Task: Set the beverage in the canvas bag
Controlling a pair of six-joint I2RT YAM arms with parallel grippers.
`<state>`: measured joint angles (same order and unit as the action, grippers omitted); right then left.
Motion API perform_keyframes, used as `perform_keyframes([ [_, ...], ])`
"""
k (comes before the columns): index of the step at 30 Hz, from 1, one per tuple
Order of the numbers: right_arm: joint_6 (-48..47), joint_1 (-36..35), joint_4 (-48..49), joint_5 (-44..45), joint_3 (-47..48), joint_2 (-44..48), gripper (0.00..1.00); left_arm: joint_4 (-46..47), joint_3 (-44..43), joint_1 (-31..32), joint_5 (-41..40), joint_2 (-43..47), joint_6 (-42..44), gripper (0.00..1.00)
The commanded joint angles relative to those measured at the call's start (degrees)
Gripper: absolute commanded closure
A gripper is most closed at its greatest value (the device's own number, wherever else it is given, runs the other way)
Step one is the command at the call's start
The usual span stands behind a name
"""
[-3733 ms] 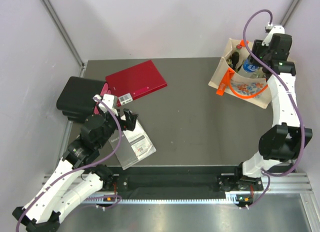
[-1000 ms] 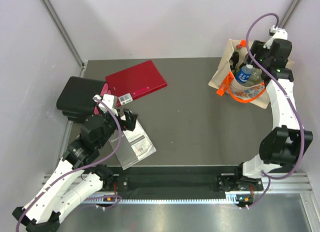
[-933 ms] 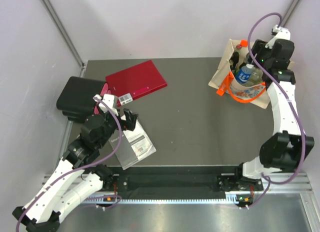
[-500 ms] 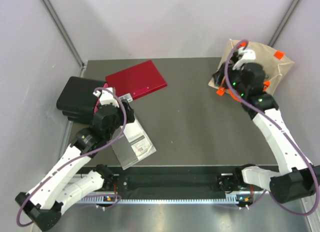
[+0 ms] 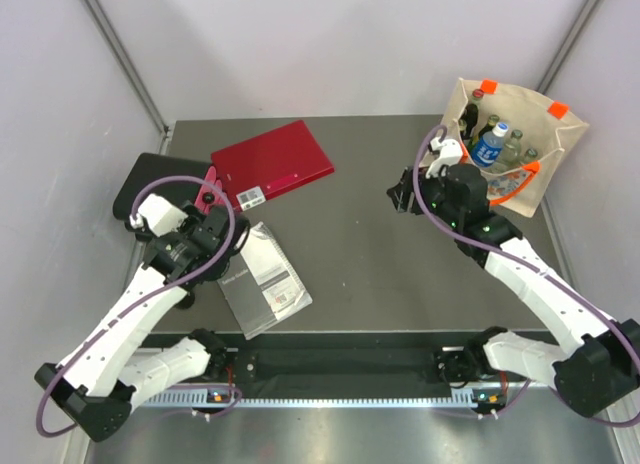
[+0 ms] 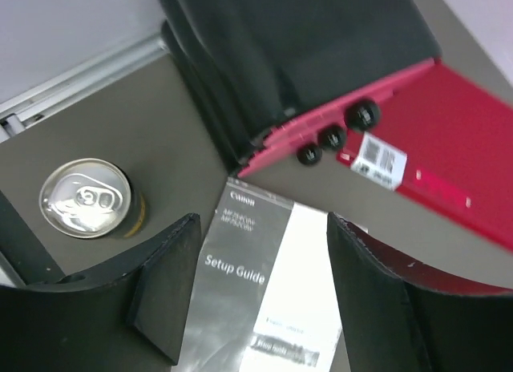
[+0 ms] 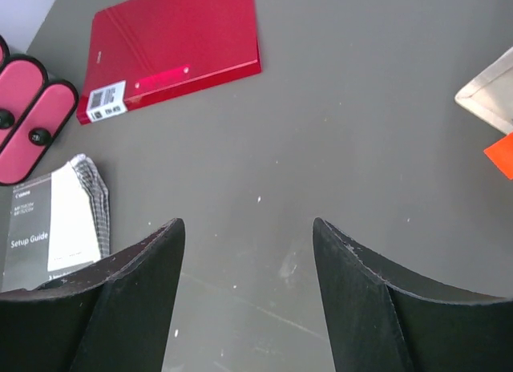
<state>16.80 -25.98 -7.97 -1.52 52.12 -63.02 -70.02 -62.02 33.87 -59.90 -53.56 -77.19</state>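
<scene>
A silver-topped beverage can [image 6: 84, 197] stands on the table near the left rail, left of my left gripper's fingers [image 6: 164, 292]; the top view does not show it. My left gripper [image 6: 263, 221] [image 5: 215, 246] is open above a Setup Guide booklet [image 6: 256, 276], holding nothing. The beige canvas bag [image 5: 530, 134] with orange handles stands at the back right, with several bottles inside, one of them blue-capped [image 5: 490, 142]. My right gripper [image 7: 247, 224] [image 5: 403, 192] is open over bare table, left of the bag, whose corner [image 7: 490, 90] shows at the right edge.
A black case [image 5: 150, 189] [image 6: 296, 43] lies at the back left, with a pink clip piece [image 5: 210, 189] against it. A red folder [image 5: 272, 159] [image 7: 176, 47] lies beside them. The booklet [image 5: 262, 279] lies near the front left.
My right arm has pulled out of the bag and swung left and lower over the table, leaving the blue-capped bottle inside. My left arm has shifted to the left, over the booklet.
</scene>
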Motion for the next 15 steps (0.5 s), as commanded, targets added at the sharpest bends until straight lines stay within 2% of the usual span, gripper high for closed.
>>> perform_keyframes([
  [1, 0.87, -0.83, 5.67, -1.73, -1.75, 1.68, 0.35, -16.29, 1.1, -0.99, -7.51, 1.0, -14.03, 0.31],
  [8, 1.22, -1.27, 6.38, -2.09, -2.99, 1.76, 0.35, -16.38, 6.73, -6.44, -5.76, 1.79, -19.14, 0.3],
  [11, 1.13, -1.44, 6.74, -2.08, -3.6, 2.29, 0.35, -16.38, 6.83, -10.48, -5.49, 1.36, -17.74, 0.29],
  [15, 1.57, -1.62, 9.62, -2.08, -5.53, 2.56, 0.35, -16.29, 4.46, -13.82, -9.87, -0.58, -14.14, 0.28],
])
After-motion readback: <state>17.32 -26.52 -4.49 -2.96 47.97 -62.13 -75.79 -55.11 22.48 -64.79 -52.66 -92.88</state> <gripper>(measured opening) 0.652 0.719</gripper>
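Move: The drinks can stands some 12 cm to the left hand's left, about 7 cm back towards the base and 17 cm below. The setup guide lies about 10 cm to that hand's right and 2 cm back; the black case is roughly 17 cm ahead and 18 cm left. From the right hand the can is some 58 cm left and 20 cm back. The open left hand swings about 6 cm left, easing back and down towards the can, turning 20 degrees counter-clockwise. ##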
